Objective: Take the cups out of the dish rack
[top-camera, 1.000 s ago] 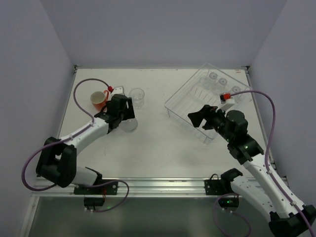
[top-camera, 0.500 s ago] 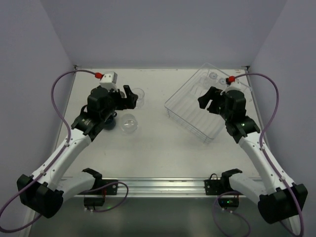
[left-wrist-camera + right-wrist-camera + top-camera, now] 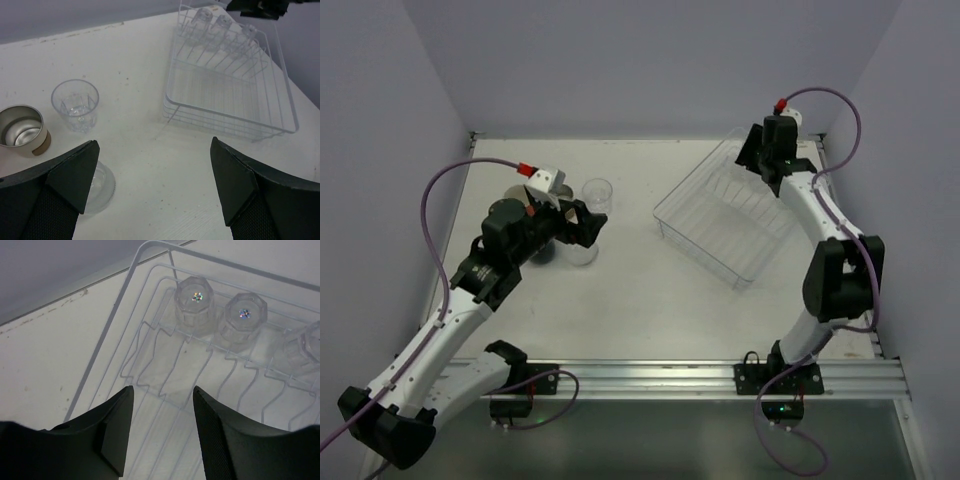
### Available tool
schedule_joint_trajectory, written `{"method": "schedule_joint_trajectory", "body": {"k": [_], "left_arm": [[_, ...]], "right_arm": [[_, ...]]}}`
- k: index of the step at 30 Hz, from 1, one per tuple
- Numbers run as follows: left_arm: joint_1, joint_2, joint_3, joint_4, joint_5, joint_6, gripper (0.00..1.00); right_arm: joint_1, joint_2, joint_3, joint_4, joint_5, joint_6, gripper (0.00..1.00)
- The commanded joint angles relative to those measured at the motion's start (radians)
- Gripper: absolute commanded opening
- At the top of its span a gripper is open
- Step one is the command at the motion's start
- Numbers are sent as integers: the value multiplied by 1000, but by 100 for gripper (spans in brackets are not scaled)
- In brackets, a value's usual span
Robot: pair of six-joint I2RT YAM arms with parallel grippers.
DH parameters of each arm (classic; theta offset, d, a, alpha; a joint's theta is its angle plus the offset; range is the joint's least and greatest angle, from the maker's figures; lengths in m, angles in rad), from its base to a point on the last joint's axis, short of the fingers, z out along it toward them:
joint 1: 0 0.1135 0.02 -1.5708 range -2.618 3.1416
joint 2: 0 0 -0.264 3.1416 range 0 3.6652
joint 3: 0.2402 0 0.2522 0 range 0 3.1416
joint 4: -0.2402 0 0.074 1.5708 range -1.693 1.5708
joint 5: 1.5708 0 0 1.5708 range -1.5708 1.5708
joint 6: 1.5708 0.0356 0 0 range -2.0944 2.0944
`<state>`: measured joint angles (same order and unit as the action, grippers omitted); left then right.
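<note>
The clear dish rack lies at the right; it also shows in the left wrist view. Three clear tumblers stand upside down along its far side. My right gripper is open and empty, hovering over the rack's far corner, just short of those tumblers. My left gripper is open and empty above the table. Below it are an upright clear tumbler, an upside-down tumbler and a beige cup. The orange-red mug is hidden.
A dark round thing shows partly under my left arm. The side walls stand close to the table's left and right edges. The right arm's purple cable loops above the rack's far corner.
My right arm has swung from the rack's near right side to its far corner. My left arm has risen and its gripper has shifted a little right, covering the orange-red mug.
</note>
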<state>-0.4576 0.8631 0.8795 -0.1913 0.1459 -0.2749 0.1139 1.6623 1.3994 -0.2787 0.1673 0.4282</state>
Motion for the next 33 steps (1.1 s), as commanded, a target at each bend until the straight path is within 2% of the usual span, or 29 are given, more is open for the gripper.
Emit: {"method": "schedule_joint_trajectory", "body": {"k": [1,6,19,33], "left_arm": [[-39,14,-5,21,8,59,100],[-52,10,-10,21,-28,72,100],[-52,57,-7,18,-65,78,100],[-50,91,-1,15,-85,83,100]], "right_arm": [[-31,138,163,1,40,-35,54],[-66,356,433,-65,38,-61,57],[-103,485,558,-73,-8,-100,69],[-105,640,751,-155,15,-166,74]]}}
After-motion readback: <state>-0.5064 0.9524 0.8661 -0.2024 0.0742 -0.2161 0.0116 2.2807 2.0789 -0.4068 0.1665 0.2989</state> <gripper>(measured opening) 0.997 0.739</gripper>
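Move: The right hand goes for the upside-down clear glass in the rack's far left corner, about 19 cm ahead, 6 cm to its right and 12 cm below. At the same height stand the second glass, roughly 15 cm ahead and 12 cm right, and the third, some 10 cm ahead and 19 cm right. From the left hand that far-left glass lies about 40 cm ahead, 47 cm right and 21 cm below. Send the right gripper forward over the rack towards the far-left glass, about 14 cm in all. Make the first 10 cm quickly, then ease on, sliding some 5 cm right and sinking 6 cm on the way. Spread the half-open fingers wider to straddle the glass from above, without gripping yet. Let the empty left hand sink about 4 cm, fingers wide open. ##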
